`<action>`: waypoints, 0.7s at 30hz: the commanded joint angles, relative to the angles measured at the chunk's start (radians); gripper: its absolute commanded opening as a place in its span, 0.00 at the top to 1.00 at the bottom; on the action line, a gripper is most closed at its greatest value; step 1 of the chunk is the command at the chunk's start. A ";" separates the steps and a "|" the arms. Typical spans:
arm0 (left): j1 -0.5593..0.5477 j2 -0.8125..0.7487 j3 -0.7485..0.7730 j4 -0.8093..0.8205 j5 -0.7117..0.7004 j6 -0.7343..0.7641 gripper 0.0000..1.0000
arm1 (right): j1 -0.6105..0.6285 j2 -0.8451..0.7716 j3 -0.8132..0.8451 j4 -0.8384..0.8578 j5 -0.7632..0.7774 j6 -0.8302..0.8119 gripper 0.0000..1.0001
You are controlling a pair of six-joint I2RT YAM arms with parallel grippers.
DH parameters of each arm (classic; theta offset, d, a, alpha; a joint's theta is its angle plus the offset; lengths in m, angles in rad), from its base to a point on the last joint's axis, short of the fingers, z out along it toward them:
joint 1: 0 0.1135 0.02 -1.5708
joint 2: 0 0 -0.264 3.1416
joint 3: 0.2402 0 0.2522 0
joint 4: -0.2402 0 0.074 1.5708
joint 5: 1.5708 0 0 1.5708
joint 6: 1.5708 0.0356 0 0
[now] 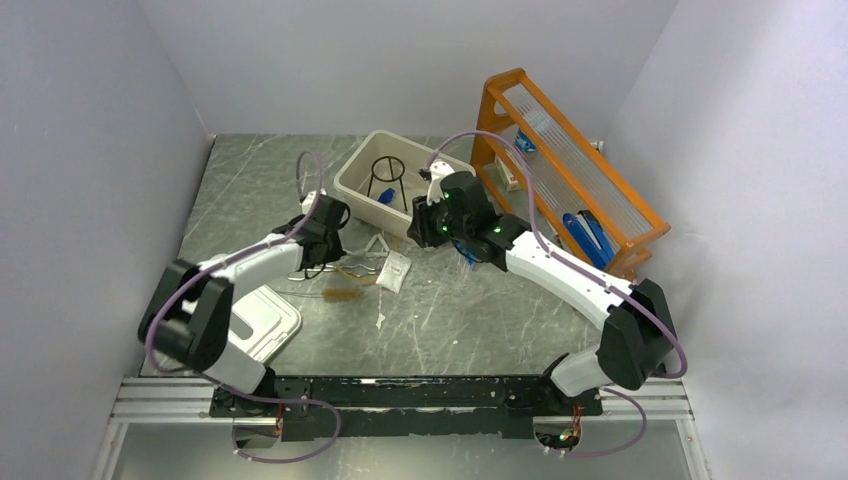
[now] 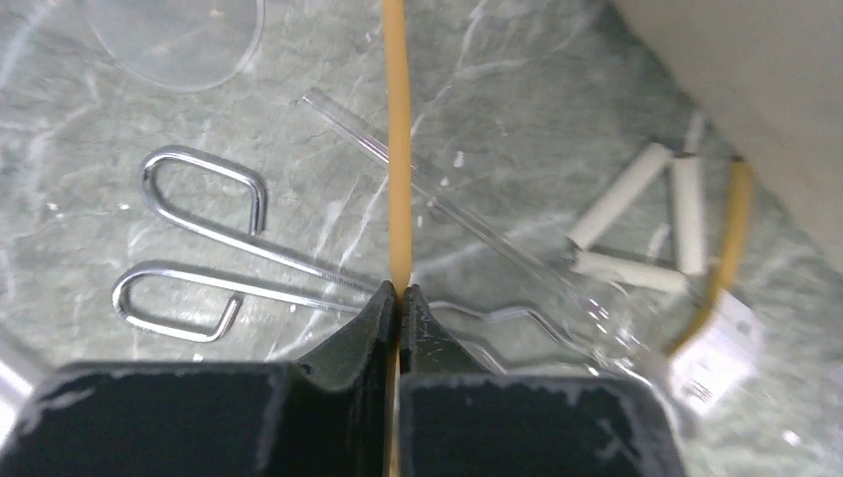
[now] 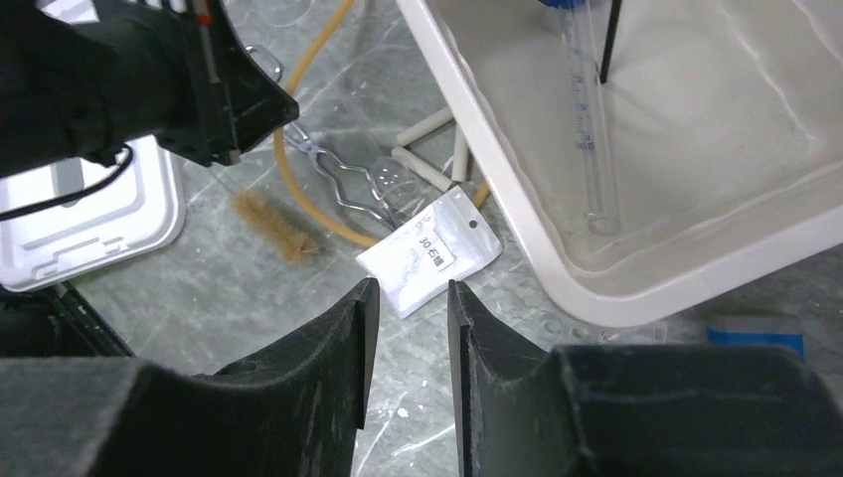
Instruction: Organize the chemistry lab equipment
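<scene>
My left gripper (image 2: 399, 290) is shut on the tan rubber tube (image 2: 399, 149), which runs straight out from its jaws. Under it lie the metal tongs (image 2: 199, 238), a glass rod (image 2: 437, 189) and the white triangle (image 2: 646, 224). My right gripper (image 3: 413, 288) is open and empty, above the table beside the beige tub (image 3: 497, 179). Just beyond its fingertips lies the white packet (image 3: 429, 250), with the brown-bristled brush (image 3: 273, 227) to its left. The black tripod ring (image 1: 386, 178) stands in the tub (image 1: 352, 185). A glass tube (image 3: 587, 119) lies in the tub.
The orange wooden rack (image 1: 600, 190) stands at the right with blue objects on its shelves. The white lid (image 1: 265, 322) lies at the near left. A clear dish (image 2: 179, 35) lies on the table beyond the tongs. A blue piece (image 3: 756, 333) lies beside the tub.
</scene>
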 commanded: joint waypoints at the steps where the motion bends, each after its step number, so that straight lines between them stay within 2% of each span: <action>1: -0.013 -0.163 0.046 -0.115 0.023 0.020 0.95 | 0.025 -0.043 -0.014 0.048 -0.022 0.006 0.63; 8: -0.013 -0.335 0.117 -0.258 0.036 0.036 0.95 | 0.099 -0.049 -0.028 0.090 -0.049 -0.008 0.52; 13: -0.013 -0.406 0.207 -0.311 0.069 0.042 0.95 | 0.154 -0.039 -0.072 0.241 -0.154 -0.031 0.41; 16: -0.013 -0.426 0.266 -0.355 0.075 0.043 0.95 | 0.179 0.011 -0.059 0.321 -0.199 -0.023 0.39; 21: -0.013 -0.459 0.318 -0.393 0.108 0.039 0.95 | 0.241 0.133 0.013 0.401 -0.181 -0.030 0.36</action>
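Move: The left fingers already pinch the rubber tube; its low tail, by the packet, lies some 8 cm right, 4 cm back and 3 cm below them, the packet 12 cm right and 2 cm back, the bin 14 cm right and 17 cm ahead. From the right hand the tail is about 10 cm left, 1 cm back and 17 cm down, the packet 6 cm left and 1 cm ahead, equally low. Left lifts the pinched tube some 20 cm; right swings left about 10 cm and back towards it, opening wider. ##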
